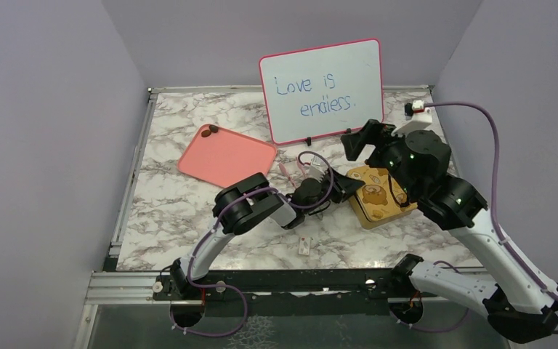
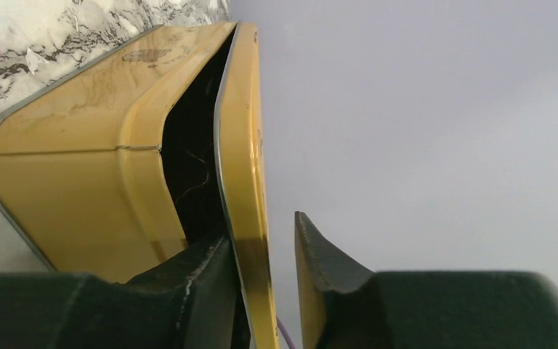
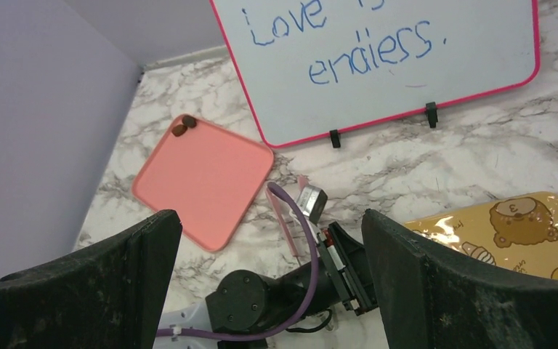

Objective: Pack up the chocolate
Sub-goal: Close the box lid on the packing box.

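Note:
Two dark brown pieces of chocolate [image 1: 209,130] [image 3: 184,126] lie at the far corner of a pink tray [image 1: 227,158] [image 3: 202,180]. A gold box [image 1: 378,196] [image 2: 73,174] sits right of centre, its bear-printed lid [image 3: 508,233] [image 2: 243,131] raised a little along one side over a dark gap. My left gripper [image 1: 340,186] [image 2: 261,229] straddles the lid's rim at the box's left edge. One finger touches the rim and the other stands off it, so it is open. My right gripper [image 1: 360,145] [image 3: 269,218] hovers wide open and empty above the left arm's wrist.
A whiteboard [image 1: 323,87] reading "Love is endless" stands at the back. A small white tag [image 1: 304,246] lies near the front edge. A pink strip [image 3: 285,218] lies between tray and box. Purple-grey walls close in on both sides.

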Robot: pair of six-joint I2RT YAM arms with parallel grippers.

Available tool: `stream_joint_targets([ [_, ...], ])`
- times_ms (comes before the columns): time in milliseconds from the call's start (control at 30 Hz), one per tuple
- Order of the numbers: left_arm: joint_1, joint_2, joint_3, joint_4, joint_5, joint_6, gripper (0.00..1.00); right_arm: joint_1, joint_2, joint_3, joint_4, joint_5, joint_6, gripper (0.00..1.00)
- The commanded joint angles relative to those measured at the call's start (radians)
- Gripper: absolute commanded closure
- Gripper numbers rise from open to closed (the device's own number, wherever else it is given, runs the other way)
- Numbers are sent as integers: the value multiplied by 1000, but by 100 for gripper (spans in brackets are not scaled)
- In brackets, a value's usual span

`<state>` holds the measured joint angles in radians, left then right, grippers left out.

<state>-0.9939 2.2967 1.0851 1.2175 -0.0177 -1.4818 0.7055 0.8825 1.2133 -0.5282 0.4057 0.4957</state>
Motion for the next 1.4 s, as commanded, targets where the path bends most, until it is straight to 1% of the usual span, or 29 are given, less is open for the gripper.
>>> stream_joint_targets([
  [0,9,-17,-32,-49,-41,14,63,-3,37,0,-34,-7,-25,0],
  [233,15,-51,-94,-55,-75,-9,60,-2,46,-9,-19,5,-22,0],
  [433,18,-100,-164,-72,-120,-23,59,-3,74,18,-78,111,49,0],
  [567,18,-158,-239,-91,-180,-21,56,-3,110,23,-101,130,47,0],
  [700,20,-230,-302,-110,-240,16,54,-3,157,1,-106,116,77,0],
  [867,35,-319,-350,-159,-263,85,51,-6,245,9,-141,139,127,0],
  [1000,53,-373,-404,-162,-265,104,49,-67,302,17,-116,54,159,1],
  [1100,67,-402,-422,-163,-237,153,47,-119,353,29,-105,22,164,1],
  [1233,78,-453,-434,-170,-216,251,47,-216,407,15,-119,-6,229,4],
  [1367,78,-525,-407,-252,-206,382,44,-352,466,11,-187,-24,331,5],
])
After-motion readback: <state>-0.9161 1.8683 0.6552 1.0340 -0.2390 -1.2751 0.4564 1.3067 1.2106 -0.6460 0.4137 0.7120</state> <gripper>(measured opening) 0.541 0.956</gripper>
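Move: The box lid, its rim still between the left gripper's slightly parted fingers, has its middle about 8 cm to the right, 2 cm back and 2 cm below that hand. From the same hand, the pink tongs lie some 20 cm left, 2 cm ahead and 9 cm down; the small card about 18 cm left, 16 cm back and 10 cm down. From the right gripper the box lid is level fore and aft, about 15 cm right and 29 cm below. Slip the left fingers off the lid's rim, opening them to about half, and draw that hand some 13 cm left towards the tongs, dipping briefly midway while it rolls and turns counter-clockwise. Meanwhile bring the wide-open right gripper down about 15 cm towards the lid, also carrying it forward and tipping its fingers down and clockwise. ##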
